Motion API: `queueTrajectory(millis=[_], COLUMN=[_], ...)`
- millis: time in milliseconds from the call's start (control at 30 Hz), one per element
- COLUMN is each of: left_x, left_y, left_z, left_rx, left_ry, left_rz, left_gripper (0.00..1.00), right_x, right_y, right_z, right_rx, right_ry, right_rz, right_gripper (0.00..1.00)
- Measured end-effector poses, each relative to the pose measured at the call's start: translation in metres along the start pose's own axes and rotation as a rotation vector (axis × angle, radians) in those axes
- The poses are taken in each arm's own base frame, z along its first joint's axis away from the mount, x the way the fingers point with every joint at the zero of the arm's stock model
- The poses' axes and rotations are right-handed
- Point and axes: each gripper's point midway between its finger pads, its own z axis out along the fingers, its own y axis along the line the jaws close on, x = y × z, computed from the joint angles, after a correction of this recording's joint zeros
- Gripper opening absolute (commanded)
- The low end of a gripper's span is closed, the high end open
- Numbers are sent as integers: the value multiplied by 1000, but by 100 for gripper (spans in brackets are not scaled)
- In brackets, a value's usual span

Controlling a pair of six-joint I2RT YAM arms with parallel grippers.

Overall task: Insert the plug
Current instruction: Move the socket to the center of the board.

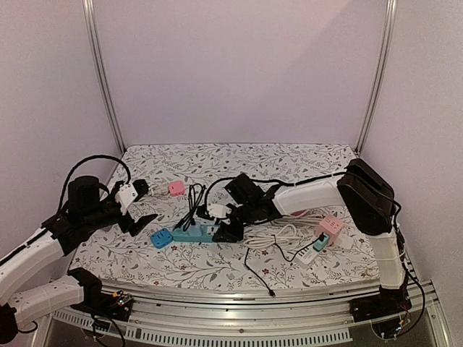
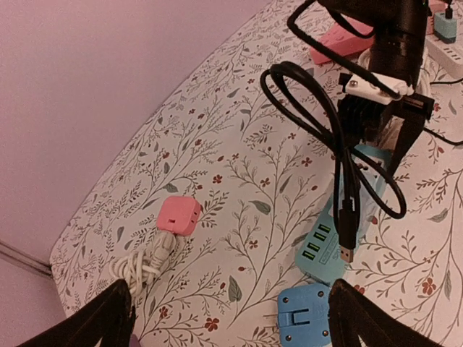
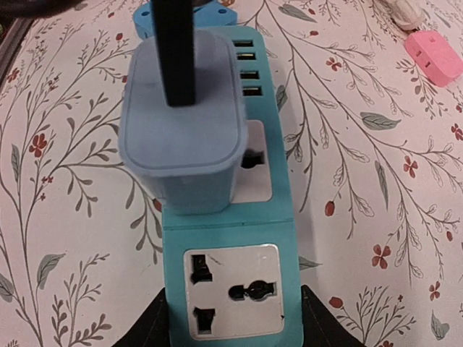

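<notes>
A teal power strip [image 3: 231, 238] lies on the floral table [image 1: 217, 264]. A light blue charger block [image 3: 184, 137] with a black cable from its top stands on the strip's far socket; the near socket [image 3: 233, 290] is bare. My right gripper [image 3: 235, 325] is shut on the strip, with a finger pressed against each long side. A blue square plug [image 2: 304, 322], prongs folded, lies by the strip's USB end [image 2: 318, 242]. My left gripper [image 2: 231, 318] hangs open above the table, its right finger beside the blue plug.
A pink plug [image 2: 179, 215] on a coiled white cord [image 2: 145, 264] lies left of the strip. A looped black cable [image 2: 340, 144] with a USB tip crosses the strip. A pink cube [image 1: 330, 225], white cord [image 1: 278, 235] and white strip [image 1: 311, 253] sit at the right.
</notes>
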Motion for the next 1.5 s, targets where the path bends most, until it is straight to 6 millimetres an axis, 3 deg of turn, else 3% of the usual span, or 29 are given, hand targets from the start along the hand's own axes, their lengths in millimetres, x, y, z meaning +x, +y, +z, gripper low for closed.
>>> queueTrajectory(millis=[167,500,600,733,900,1000,1067,1200,1300,1400,1467,1500], left_x=[2,1,0,0,0,0,-1,-3,-4,-6,-7,-8], left_y=[9,19,20,21,24,25,24,23,23,21,19,18], left_z=[-4,-6,-6,-6,-8,-9,-10,-10,-11,-11,-10,-10], left_rx=[-40,-82,-87,-90,-100,-104,-103,-97,-91,-79,-67,-61], left_ry=[-3,-19,-25,-25,-27,-29,-34,-44,-49,-58,-65,-68], left_rz=[-31,-50,-49,-50,-51,-51,-51,-49,-49,-49,-48,-48], left_gripper=[93,93,93,93,93,93,93,93,93,93,93,93], right_x=[0,51,65,71,77,81,79,62,49,72,110,124], right_y=[-38,-174,-203,-232,-235,-221,-209,-187,-180,-193,-209,-213], right_z=[3,-41,-51,-57,-61,-65,-81,-140,-200,-250,-270,-270], right_rx=[122,609,675,716,711,673,658,661,695,765,799,802], right_ry=[12,98,94,71,87,132,154,129,42,-17,-25,-16], right_rz=[127,557,687,798,861,869,869,871,919,1045,1178,1221], right_gripper=[47,52,61,78,87,89,90,90,89,88,87,86])
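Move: My right hand is closed on the right-hand, cord end of the teal socket. The clear spot for that end lies about 23 cm ahead and 11 cm to the right, at board level. The pink triangular socket lies about 14 cm ahead and 28 cm to the right; the white cable coil is level with my hand, some 20 cm right. From my empty left hand the clear spot is roughly 23 cm ahead, 42 cm right and 15 cm below. Keeping my grip on the cord end of the teal socket, I sweep it low and level about 23 cm forward and 11 cm right to the clear spot, turning my right hand some 60 degrees clockwise. There I open my fingers and let go, draw back a few centimetres, then lift about 14 cm and swing off to the right, beyond the pink triangular socket. ##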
